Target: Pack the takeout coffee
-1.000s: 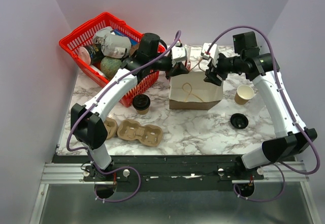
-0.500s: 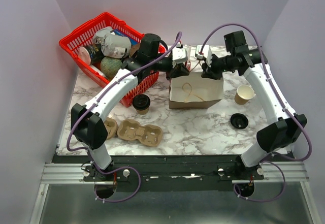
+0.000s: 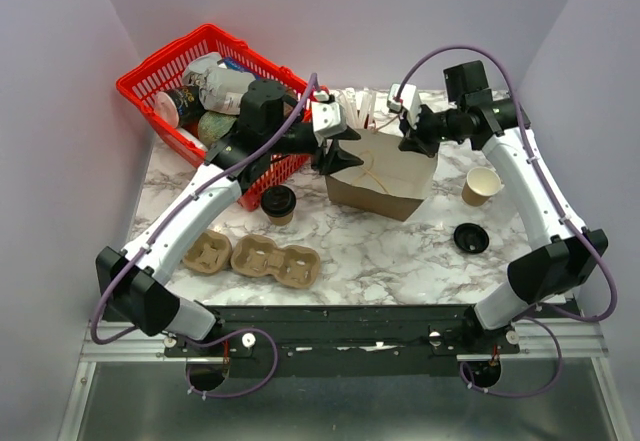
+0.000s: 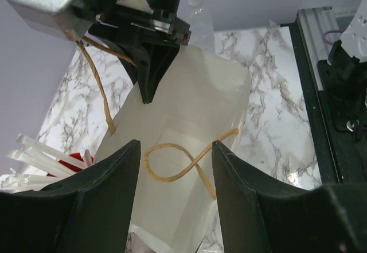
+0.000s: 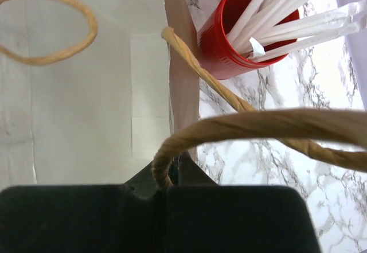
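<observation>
The takeout coffee (image 3: 278, 201), a small brown cup with a black lid, stands on the table left of the paper bag (image 3: 382, 175). The bag is open and tilted. My right gripper (image 3: 410, 144) is shut on the bag's far right rim (image 5: 182, 92), where a twine handle (image 5: 258, 124) loops past the jaws (image 5: 175, 175). My left gripper (image 3: 338, 153) is open just off the bag's left rim, holding nothing. In the left wrist view its fingers (image 4: 175, 167) frame the bag's pale inside (image 4: 189, 121).
A red basket (image 3: 160, 71) of groceries fills the back left. The red straw cup (image 5: 241, 29) stands behind the bag. A lidless tan cup (image 3: 482, 185) and a loose black lid (image 3: 471, 237) lie right. Cardboard cup carriers (image 3: 275, 261) sit front left.
My left gripper has let go of the bag's rim, opened and drawn back to the left. The right gripper has shut on the right rim, and the bag has tilted.
</observation>
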### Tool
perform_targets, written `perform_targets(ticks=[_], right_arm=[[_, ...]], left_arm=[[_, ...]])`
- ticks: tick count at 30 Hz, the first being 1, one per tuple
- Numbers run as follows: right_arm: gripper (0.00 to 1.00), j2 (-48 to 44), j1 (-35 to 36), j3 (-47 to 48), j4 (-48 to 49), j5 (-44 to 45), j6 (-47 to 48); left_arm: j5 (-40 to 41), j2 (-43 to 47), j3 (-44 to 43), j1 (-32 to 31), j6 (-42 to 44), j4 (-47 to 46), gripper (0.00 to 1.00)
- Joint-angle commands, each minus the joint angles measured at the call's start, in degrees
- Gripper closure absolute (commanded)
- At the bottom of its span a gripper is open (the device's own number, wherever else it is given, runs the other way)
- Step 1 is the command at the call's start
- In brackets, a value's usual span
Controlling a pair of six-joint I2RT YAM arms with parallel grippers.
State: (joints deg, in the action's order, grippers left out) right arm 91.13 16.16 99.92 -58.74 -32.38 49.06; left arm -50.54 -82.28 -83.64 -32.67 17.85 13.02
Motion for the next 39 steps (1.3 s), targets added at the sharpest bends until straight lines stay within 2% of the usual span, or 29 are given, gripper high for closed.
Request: perform_targets(ticks=[1, 4, 7, 10, 14, 19, 28, 30, 31, 36, 37, 39], right_arm=[[0.99, -1.66, 0.1, -0.95, 3.19, 2.84, -4.4], [1.0, -2.18, 0.18, -0.87, 4.07, 3.72, -5.28], [0.99, -2.98, 0.36, -1.48, 5.3, 5.3, -6.08], [0.99, -3.94, 0.62, -2.36, 6.36, 6.53, -6.34], [1.0, -4.56, 0.8, -3.33, 7.58, 7.95, -6.78], [0.99, -5.09, 0.89, -3.68, 8.03, 8.39, -7.13], [0.99, -5.53, 0.98, -4.29, 8.2, 8.47, -7.13], [0.99, -5.61, 0.98, -4.38, 8.2, 8.39, -7.13], [0.99, -5.53, 0.98, -4.47, 8.2, 8.47, -7.13], [1.0, -5.44, 0.98, -4.91, 8.82, 9.26, -7.57], [0.99, -5.53, 0.98, -5.0, 9.08, 9.61, -7.75], [0.99, -5.44, 0.98, -5.35, 9.87, 11.11, -8.1]], left_arm=[[-2.72, -3.75, -2.47, -0.82, -2.9, 1.3, 0.39], [0.87, -7.36, -7.31, -1.87, -5.0, 5.26, 0.39], [5.45, -9.38, -9.35, -2.31, -9.75, 4.83, 0.4], [6.42, -11.23, -11.36, -2.67, -12.83, 4.12, 0.41], [7.65, -14.04, -15.06, -3.46, -13.54, 8.77, 0.43], [9.85, -16.07, -15.59, -3.98, -14.86, 10.27, 0.47], [10.03, -17.74, -15.59, -4.42, -17.32, 10.72, 0.45], [9.33, -18.35, -15.77, -4.51, -17.41, 10.72, 0.5], [8.98, -18.62, -16.03, -4.51, -17.41, 10.89, 0.61], [3.09, -18.44, -16.12, -4.51, -17.32, 9.84, 0.89], [1.52, -18.09, -15.6, -4.43, -17.49, 9.31, 1.0], [0.98, -16.69, -14.98, -4.42, -17.58, 8.17, 1.0]])
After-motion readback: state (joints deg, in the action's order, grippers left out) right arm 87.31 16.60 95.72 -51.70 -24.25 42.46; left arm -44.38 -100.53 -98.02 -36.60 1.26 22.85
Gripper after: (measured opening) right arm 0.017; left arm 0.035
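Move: The bag's near handle loop hangs in the bag mouth about 5 cm right of the open left gripper, 2 cm ahead and 7 cm lower. The bag body's middle lies roughly 8 cm right, 1 cm ahead and 13 cm below; the straw cup some 12 cm ahead, 2 cm right, 18 cm down. From the right gripper, shut on the other handle, the loop is about 10 cm left, 4 cm back and 2 cm lower. Bring the left gripper down about 6 cm, to the right and somewhat forward onto the bag's near handle, rolling the wrist some 25 degrees so its forward side dips. Then shut the fingers to pinch the paper loop. With the right gripper keep hold of the far handle, easing slightly right, forward and up while turning a little clockwise. ##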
